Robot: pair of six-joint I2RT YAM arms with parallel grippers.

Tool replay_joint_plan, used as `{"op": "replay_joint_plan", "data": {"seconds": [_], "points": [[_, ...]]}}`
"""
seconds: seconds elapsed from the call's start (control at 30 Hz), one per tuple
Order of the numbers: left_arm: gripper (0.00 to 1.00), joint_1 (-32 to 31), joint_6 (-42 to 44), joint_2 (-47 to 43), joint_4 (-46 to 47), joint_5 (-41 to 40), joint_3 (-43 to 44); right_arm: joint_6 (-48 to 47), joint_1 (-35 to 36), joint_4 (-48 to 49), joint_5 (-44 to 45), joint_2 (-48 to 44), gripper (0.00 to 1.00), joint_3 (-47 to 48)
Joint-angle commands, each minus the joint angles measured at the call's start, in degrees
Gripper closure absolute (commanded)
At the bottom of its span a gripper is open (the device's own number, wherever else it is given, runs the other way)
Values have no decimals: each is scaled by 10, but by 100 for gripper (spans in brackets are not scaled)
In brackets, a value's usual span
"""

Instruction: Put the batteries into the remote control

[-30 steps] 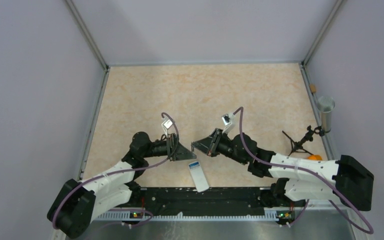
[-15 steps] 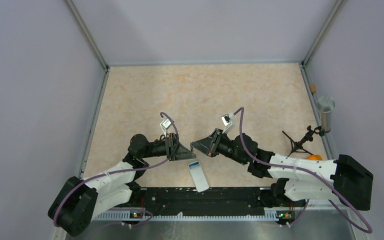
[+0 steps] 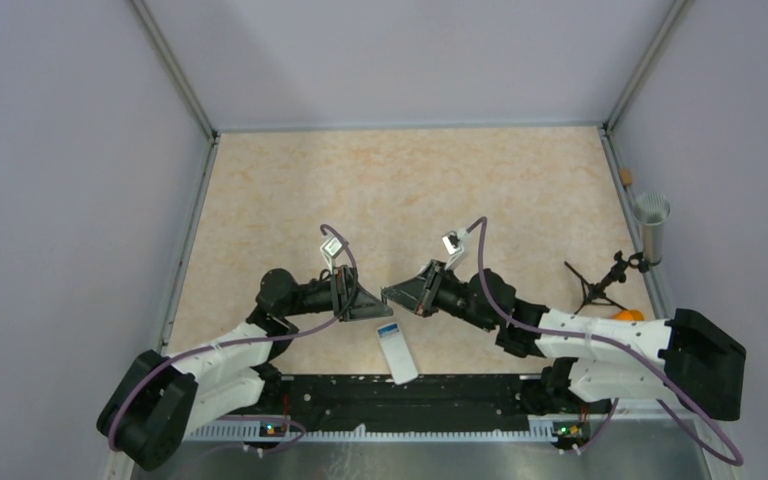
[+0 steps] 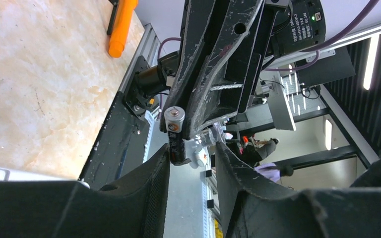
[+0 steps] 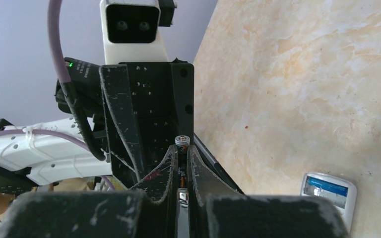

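My right gripper [image 5: 182, 148] is shut on a dark battery [image 5: 182, 141], whose metal end sticks out past the fingertips. In the left wrist view the same battery [image 4: 174, 134] hangs from the right gripper's black fingers. Its lower end sits just inside the gap of my left gripper [image 4: 192, 148], next to the left finger [image 4: 151, 186]. The left jaws stand apart and do not clamp it. From above, the left gripper [image 3: 378, 311] and right gripper [image 3: 392, 293] meet tip to tip over the table. The white remote control [image 3: 397, 352] lies back up just in front of them, and its end [image 5: 327, 194] shows in the right wrist view.
An orange tapered object [image 4: 121, 27] lies by the right rail, and is also seen from above as the orange object [image 3: 628, 315]. A small black stand [image 3: 598, 285] and a metal cup [image 3: 651, 225] stand at the right edge. The black base rail [image 3: 400, 392] runs along the front.
The grippers have stayed tip to tip, the left arm's elbow shifting only slightly. The remote control has not moved.
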Motion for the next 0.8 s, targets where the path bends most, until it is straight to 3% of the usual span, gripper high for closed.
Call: {"op": "replay_joint_plan", "data": {"seconds": [0.0, 0.47, 0.6, 0.77], "points": [[60, -2, 15, -6, 16, -11, 1, -1, -2, 26, -4, -11, 100, -6], [82, -2, 12, -8, 22, -8, 1, 7, -2, 32, 8, -15, 100, -15], [100, -2, 12, -12, 21, -9, -2, 7, -2, 30, 10, -20, 100, -18], [100, -2, 17, -15, 11, -6, -5, -1, -2, 21, 9, -33, 100, -22]]}}
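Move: The battery, held by the right fingers and lying roughly forward-back, has its middle about 2 cm ahead of the left hand point, level sideways and about 1 cm lower. The remote's middle is some 6 cm back, 3 cm right and 16 cm below the left hand; the battery cover lies about 13 cm ahead and 9 cm right, on the table. From the right hand, the battery's middle is about 1 cm back, otherwise level. The left hand, already around the battery's near end with its fingers about a third open, eases only about half a centimetre forward and slightly down to centre on the battery, then closes its fingers until they pinch that end, its wrist barely turning. The right hand keeps its shut grip on the battery and holds it out almost still, dipping about half a centimetre and coming back up. ##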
